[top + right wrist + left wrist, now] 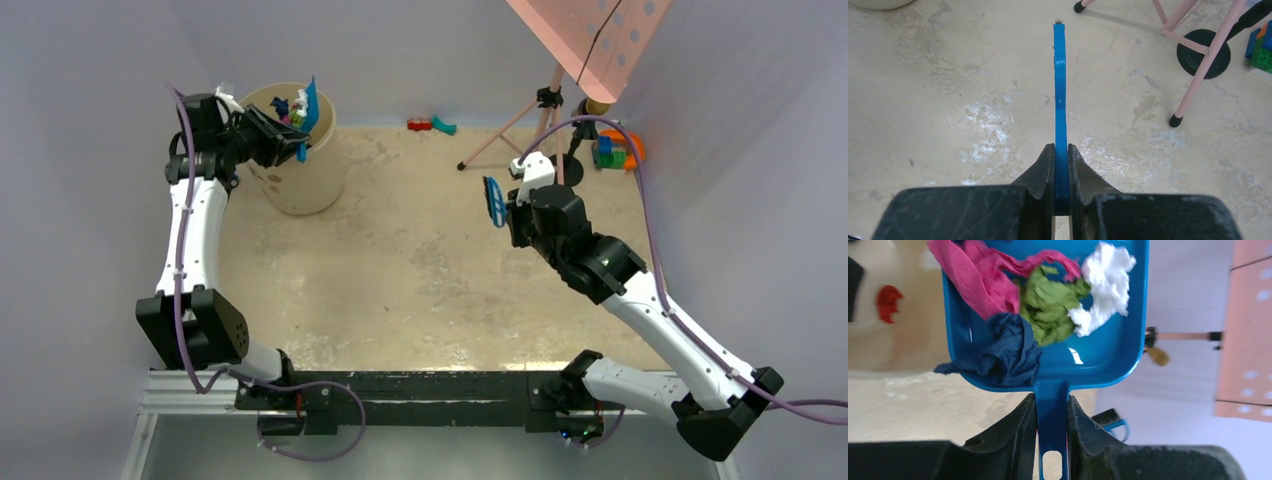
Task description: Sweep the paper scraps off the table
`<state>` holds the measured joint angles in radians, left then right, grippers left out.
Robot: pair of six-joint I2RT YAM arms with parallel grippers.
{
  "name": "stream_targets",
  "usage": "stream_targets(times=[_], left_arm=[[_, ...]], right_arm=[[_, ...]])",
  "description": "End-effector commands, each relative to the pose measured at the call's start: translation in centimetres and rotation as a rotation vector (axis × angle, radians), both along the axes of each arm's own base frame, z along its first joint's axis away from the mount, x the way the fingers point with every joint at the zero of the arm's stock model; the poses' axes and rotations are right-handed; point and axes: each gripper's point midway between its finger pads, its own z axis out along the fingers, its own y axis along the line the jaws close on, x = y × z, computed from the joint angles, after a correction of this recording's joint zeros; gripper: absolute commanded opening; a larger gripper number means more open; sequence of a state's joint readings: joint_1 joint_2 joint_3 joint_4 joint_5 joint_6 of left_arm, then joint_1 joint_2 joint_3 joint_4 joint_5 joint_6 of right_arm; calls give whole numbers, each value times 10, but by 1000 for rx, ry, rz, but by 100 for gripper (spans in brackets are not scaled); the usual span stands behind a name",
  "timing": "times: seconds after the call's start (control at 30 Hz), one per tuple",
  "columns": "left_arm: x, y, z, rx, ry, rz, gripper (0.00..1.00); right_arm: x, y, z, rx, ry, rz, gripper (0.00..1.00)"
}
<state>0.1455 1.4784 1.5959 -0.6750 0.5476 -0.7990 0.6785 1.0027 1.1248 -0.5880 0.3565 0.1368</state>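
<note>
My left gripper (1052, 400) is shut on the handle of a blue dustpan (1098, 355), held tilted over a beige bin (300, 180) at the table's back left. In the pan lie paper scraps: magenta (983, 275), green (1048, 305), white (1103, 285) and navy (1008, 350), the navy one hanging over the pan's edge. A red scrap (888, 302) lies inside the bin. My right gripper (1061, 150) is shut on a blue brush (1060, 90), held above the table (430, 270) right of centre. No loose scraps show on the table surface.
A pink tripod stand (545, 110) and a separate black stand with a round base (1204, 52) stand at the back right under a pink perforated board (600, 40). Red and teal blocks (430, 124) lie by the back wall. Coloured toys (615, 152) sit at the far right.
</note>
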Motion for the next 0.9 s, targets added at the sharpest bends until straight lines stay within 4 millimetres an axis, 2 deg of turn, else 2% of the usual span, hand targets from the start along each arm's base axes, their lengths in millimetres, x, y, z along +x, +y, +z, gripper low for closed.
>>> stream_targets(times=[0.0, 0.07, 0.3, 0.5, 0.6, 0.7, 0.8, 0.87], left_arm=[[24, -12, 52, -511, -163, -141, 0], [30, -10, 58, -606, -154, -160, 0], [31, -7, 67, -627, -159, -117, 0], [23, -2, 59, -643, -93, -2, 0], [11, 5, 54, -558, -60, 102, 0], [0, 14, 55, -382, -71, 165, 0], [-15, 8, 56, -211, -89, 149, 0], [-22, -7, 51, -123, -99, 95, 0]], right_arm=[[7, 5, 9, 31, -47, -1, 0], [9, 6, 5, 23, -40, -1, 0], [14, 8, -1, 8, -40, -2, 0], [19, 3, -2, -2, -51, -46, 0], [21, 0, -3, 1, -53, -76, 0], [22, -5, -1, 12, -63, -109, 0], [20, -10, 1, 39, -86, -138, 0], [19, -13, 2, 59, -99, -155, 0]])
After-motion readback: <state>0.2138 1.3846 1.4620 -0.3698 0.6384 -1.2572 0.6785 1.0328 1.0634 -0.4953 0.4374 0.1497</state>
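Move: The left hand holds the loaded dustpan near the near-right rim of the big bin, whose mouth is centred about 7 cm ahead, 3 cm to its left and some 9 cm below. The paper scraps lie on the pan roughly 8 cm ahead, 1 cm left and 4 cm lower; the toy car stands on the table about 11 cm ahead and 25 cm left. From the right hand the bin's mouth is about 20 cm ahead and 47 cm left, slightly lower. Still gripping the dustpan by its handle, the left hand rolls it further over, left side down by some 35 degrees, while thrusting about 5 cm forward and dipping a little over the bin's mouth to tip the scraps off. Then it draws back about as far as it had reached and lifts roughly 7 cm from its lowest point, fingers keeping their hold, holding the tilt at first and rolling part of the way back towards the end. ##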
